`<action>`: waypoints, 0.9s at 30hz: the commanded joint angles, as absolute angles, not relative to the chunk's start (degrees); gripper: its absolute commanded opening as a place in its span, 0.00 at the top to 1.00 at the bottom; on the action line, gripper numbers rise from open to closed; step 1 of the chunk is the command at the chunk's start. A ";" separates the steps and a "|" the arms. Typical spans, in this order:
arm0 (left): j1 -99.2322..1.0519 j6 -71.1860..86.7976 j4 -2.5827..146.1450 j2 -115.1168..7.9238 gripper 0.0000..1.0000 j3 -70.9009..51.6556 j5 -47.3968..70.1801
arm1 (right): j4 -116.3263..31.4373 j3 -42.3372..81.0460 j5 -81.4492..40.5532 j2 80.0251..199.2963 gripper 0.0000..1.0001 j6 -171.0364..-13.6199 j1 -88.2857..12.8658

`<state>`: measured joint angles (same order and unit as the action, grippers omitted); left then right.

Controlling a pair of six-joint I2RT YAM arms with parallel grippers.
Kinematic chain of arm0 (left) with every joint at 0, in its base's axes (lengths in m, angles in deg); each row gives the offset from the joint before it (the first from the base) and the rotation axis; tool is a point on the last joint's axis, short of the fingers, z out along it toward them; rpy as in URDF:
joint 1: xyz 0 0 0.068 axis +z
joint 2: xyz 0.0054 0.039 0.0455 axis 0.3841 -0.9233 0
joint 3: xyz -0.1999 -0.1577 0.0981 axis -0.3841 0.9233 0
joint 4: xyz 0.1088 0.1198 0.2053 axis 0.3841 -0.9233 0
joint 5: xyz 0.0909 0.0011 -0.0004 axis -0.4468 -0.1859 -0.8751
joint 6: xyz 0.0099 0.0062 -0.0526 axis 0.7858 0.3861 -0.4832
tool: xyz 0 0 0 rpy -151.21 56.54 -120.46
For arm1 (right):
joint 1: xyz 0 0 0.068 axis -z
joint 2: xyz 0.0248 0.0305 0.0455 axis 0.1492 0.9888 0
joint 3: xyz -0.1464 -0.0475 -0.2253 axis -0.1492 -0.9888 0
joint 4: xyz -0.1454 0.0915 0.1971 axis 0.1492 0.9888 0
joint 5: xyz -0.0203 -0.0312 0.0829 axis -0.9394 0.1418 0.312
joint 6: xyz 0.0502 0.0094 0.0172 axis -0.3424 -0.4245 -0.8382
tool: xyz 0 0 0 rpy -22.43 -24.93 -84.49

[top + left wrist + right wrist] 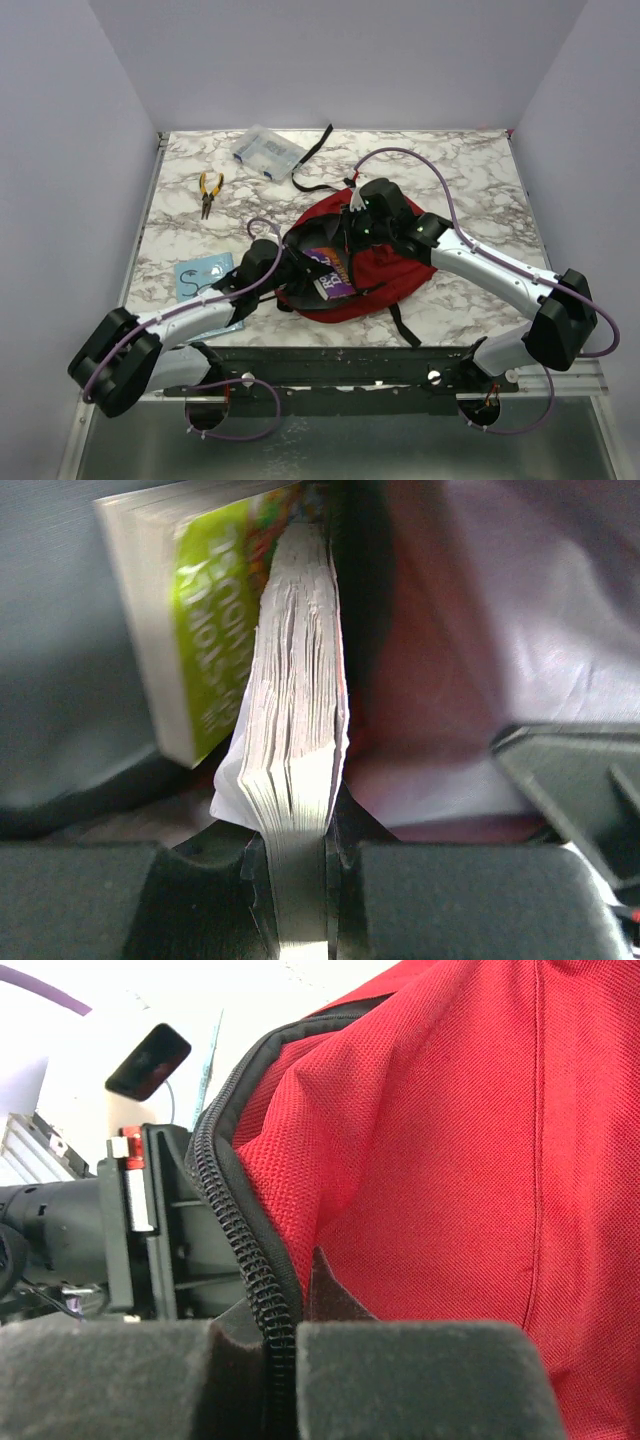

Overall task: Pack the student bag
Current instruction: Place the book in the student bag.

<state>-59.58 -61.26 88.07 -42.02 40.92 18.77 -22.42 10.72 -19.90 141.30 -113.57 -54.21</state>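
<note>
The student bag (375,272), dark red with black straps, lies in the middle of the table with its mouth facing left. My left gripper (293,268) is shut on a paperback book (331,273) with a purple cover, which sits partly in that mouth. In the left wrist view the book's page edges (298,730) are pinched in the left gripper (300,865). A second book with a green cover (205,630) leans beside it, against the bag's lining (490,630). My right gripper (362,222) is shut on the bag's upper rim. There, the black zip (245,1250) runs between the closed jaws of the right gripper (276,1345).
Yellow-handled pliers (209,191) lie at the back left. A clear plastic box (265,151) stands at the back, with a loose black strap (312,158) beside it. A light blue flat pack (203,277) lies under my left arm.
</note>
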 commanded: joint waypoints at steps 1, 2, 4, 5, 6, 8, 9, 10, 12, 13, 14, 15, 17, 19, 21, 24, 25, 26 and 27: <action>-64.61 -66.26 97.22 -50.10 1.00 33.66 5.76 | -26.79 10.56 -16.14 138.50 1.00 -115.07 -54.48; -65.11 -67.53 97.48 -52.09 1.00 32.86 5.35 | -26.66 10.49 -16.43 138.28 1.00 -115.01 -54.46; -65.31 -70.87 99.41 -57.21 1.00 31.56 7.31 | -26.55 10.03 -17.62 137.72 1.00 -114.54 -54.46; -65.35 -71.75 101.24 -60.00 1.00 31.09 8.60 | -26.44 9.71 -18.60 137.45 1.00 -114.36 -54.46; -65.39 -71.87 103.05 -62.06 1.00 30.60 9.51 | -26.20 9.60 -19.31 137.08 1.00 -114.17 -54.41; -65.58 -71.97 104.68 -65.32 1.00 30.01 9.85 | -25.33 9.27 -21.02 136.44 1.00 -113.81 -54.37; -65.57 -71.91 106.33 -66.97 1.00 30.10 10.18 | -25.12 9.08 -21.81 135.93 1.00 -113.77 -54.22; -65.62 -70.86 109.26 -68.04 1.00 30.35 10.54 | -25.22 8.59 -22.27 135.42 1.00 -113.68 -54.08; -66.09 -68.45 110.72 -69.35 1.00 30.03 9.85 | -25.59 7.55 -22.81 134.47 1.00 -113.40 -53.78; -66.45 -67.59 110.68 -69.61 1.00 29.88 9.12 | -25.67 7.14 -22.82 134.26 1.00 -113.22 -53.59; -66.90 -67.19 110.72 -69.93 0.97 29.67 8.94 | -25.45 7.09 -22.73 134.25 1.00 -113.00 -53.36; -67.18 -66.84 110.81 -70.26 0.90 29.47 9.09 | -24.93 7.24 -22.69 134.46 1.00 -112.78 -53.25; -67.71 -66.09 111.06 -70.51 0.75 29.77 8.59 | -24.08 7.63 -22.94 134.55 1.00 -112.50 -53.04; -67.71 -65.39 111.05 -70.04 0.63 30.95 7.35 | -24.49 6.97 -23.24 134.06 1.00 -112.43 -52.97; -66.93 -64.56 111.61 -69.11 0.56 32.86 6.95 | -25.39 5.91 -23.60 133.58 1.00 -112.50 -52.88; -65.32 -60.50 111.16 -65.76 0.33 34.86 8.23 | -24.96 5.46 -23.56 134.06 1.00 -112.55 -52.70; -64.62 -59.82 110.64 -64.54 0.20 35.53 9.27 | -24.90 5.27 -23.52 134.07 1.00 -112.54 -52.62; -64.23 -59.36 109.98 -63.44 0.12 36.00 10.14 | -25.20 4.74 -23.52 133.93 1.00 -112.56 -52.57; -63.74 -58.31 109.10 -62.07 0.10 36.50 10.69 | -25.40 4.32 -23.47 133.75 1.00 -112.52 -52.53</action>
<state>-65.83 -63.73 109.18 -67.88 34.23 9.50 -23.62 5.85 -23.03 135.48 -112.93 -52.96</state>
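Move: Off to the left hand's right, the open inside of the student bag, where the held book is going, lies about 8 cm away, level fore-and-aft and some 5 cm lower. The green book already in there is about 9 cm right, 2 cm ahead and 7 cm below. The bag's zip rim, pinched by the right hand, stands roughly 7 cm right, 6 cm ahead and 4 cm above. From the right hand, the bag's inside is about 8 cm back and 12 cm below. Driving the pinched book deeper into the bag, the left hand goes about 7 cm right and 5 cm forward, sinking some 2.5 cm, alongside the green book. There its fingers open wide and let go, the hand easing back left by about 1.5 cm and slightly lower. The right hand keeps its pinch on the zip rim and draws it about 2.5 cm to the right. ##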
